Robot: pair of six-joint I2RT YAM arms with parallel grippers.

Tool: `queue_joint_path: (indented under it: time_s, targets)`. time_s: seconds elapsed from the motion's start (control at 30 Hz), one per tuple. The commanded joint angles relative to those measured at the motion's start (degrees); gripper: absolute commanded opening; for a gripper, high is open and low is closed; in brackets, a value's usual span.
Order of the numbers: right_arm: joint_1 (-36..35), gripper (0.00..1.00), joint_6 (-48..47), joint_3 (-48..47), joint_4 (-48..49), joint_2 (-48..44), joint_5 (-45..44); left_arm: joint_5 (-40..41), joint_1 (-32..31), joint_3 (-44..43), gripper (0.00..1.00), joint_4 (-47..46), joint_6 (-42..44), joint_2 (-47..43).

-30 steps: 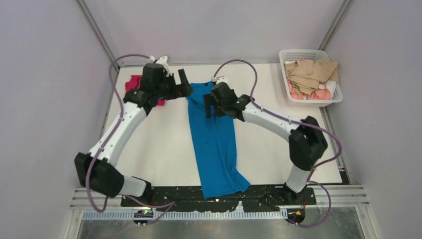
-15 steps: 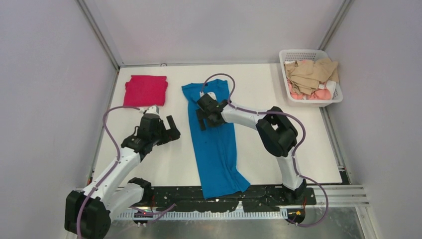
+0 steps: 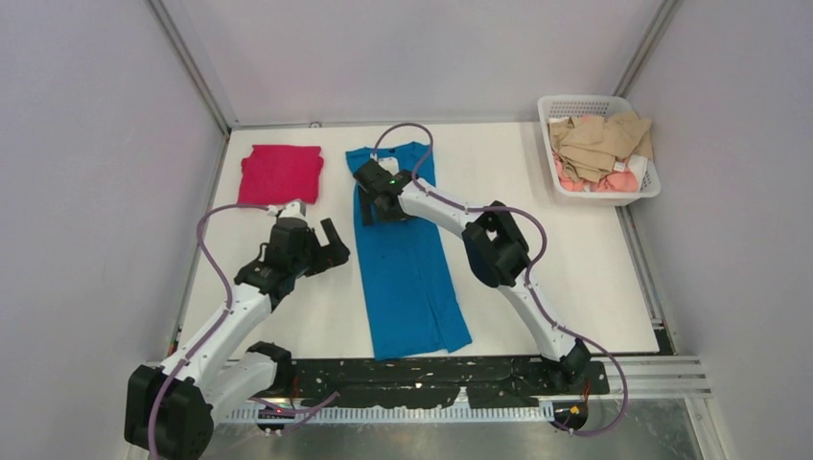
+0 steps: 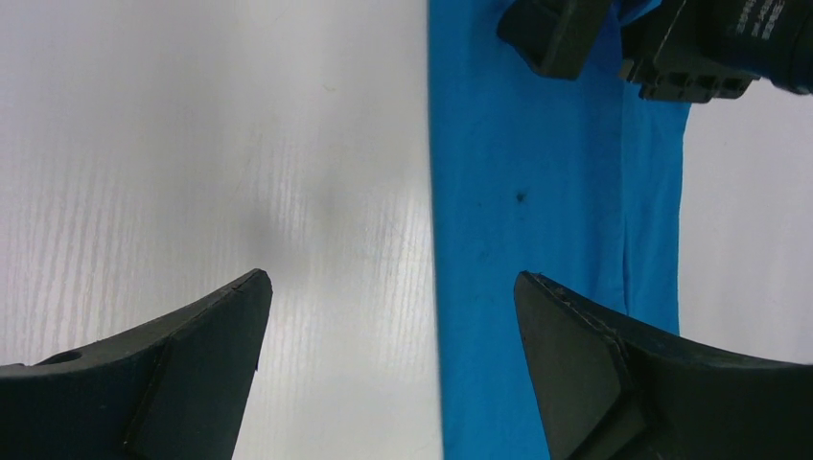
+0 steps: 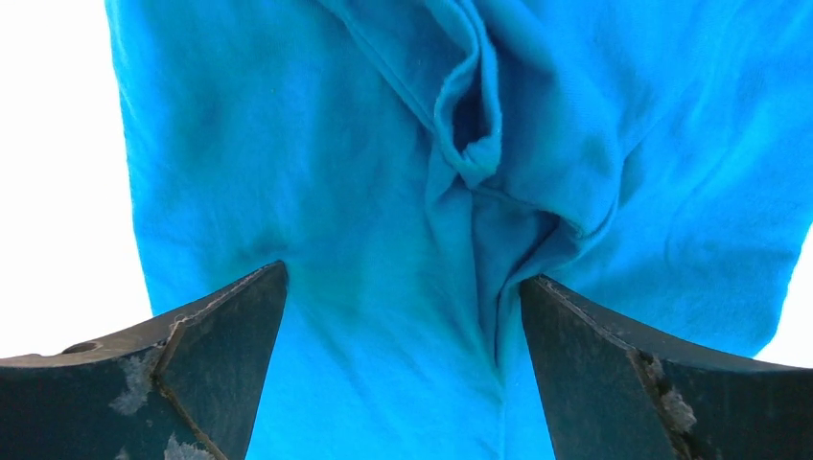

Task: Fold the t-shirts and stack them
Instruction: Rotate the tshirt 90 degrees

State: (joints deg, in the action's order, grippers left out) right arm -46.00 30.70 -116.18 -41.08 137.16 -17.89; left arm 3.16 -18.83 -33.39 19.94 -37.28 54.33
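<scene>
A bright blue t-shirt (image 3: 407, 259) lies as a long narrow strip down the middle of the table, from the back to the near edge. A magenta-red t-shirt (image 3: 280, 172) lies folded at the back left. My right gripper (image 3: 376, 206) presses, open, on the blue t-shirt's upper part (image 5: 403, 192), where the cloth is creased, and drags it along. My left gripper (image 3: 331, 247) stands open over bare table just left of the blue t-shirt's left edge (image 4: 537, 220), with the right gripper's fingers (image 4: 556, 34) seen beyond.
A white basket (image 3: 640, 190) holding beige and pink cloths stands at the back right corner. Grey walls close in the table (image 3: 575, 259) on three sides. A black strip with the arm bases runs along the near edge.
The left arm has drawn back from the red t-shirt toward the near left. The right gripper moved left over the blue t-shirt, and the whole shirt has shifted left and straightened.
</scene>
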Motion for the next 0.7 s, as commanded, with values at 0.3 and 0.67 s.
queue_joint_path:
  time_s: [0.3, 0.67]
  targets:
    - [3.4, 0.95, 5.13, -14.34, 2.37, 1.69, 7.94, -6.45, 0.11, -0.1, 1.0, -0.51, -0.46, 1.52]
    - [2.32, 0.95, 2.69, 42.92, 18.31, -46.26, 4.52, -9.3, -15.94, 13.76, 1.0, 3.12, -13.07, -12.06]
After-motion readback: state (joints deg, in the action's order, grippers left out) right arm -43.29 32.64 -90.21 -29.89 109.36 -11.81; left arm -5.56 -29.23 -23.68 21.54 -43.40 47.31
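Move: The right hand's open fingers rest on the blue t-shirt; the shirt's middle lies about 7 cm back and 5 cm to the right, its far edge some 15 cm ahead and 2 cm right. The folded red t-shirt is 9 cm ahead and 22 cm left of this hand. From the left hand, some 9 cm above the table, the blue t-shirt's near left corner is about 16 cm back and 7 cm right, the red t-shirt 21 cm ahead and 13 cm left. Still on the cloth, the right hand's open fingers push the blue t-shirt's far part forward and a little left, about 5 cm of hand travel, then come off and swing up, back and to the right. The left hand, after a short wait, draws back some 7 cm, to the right and down, towards the shirt's near left corner, open and turning slightly clockwise. ##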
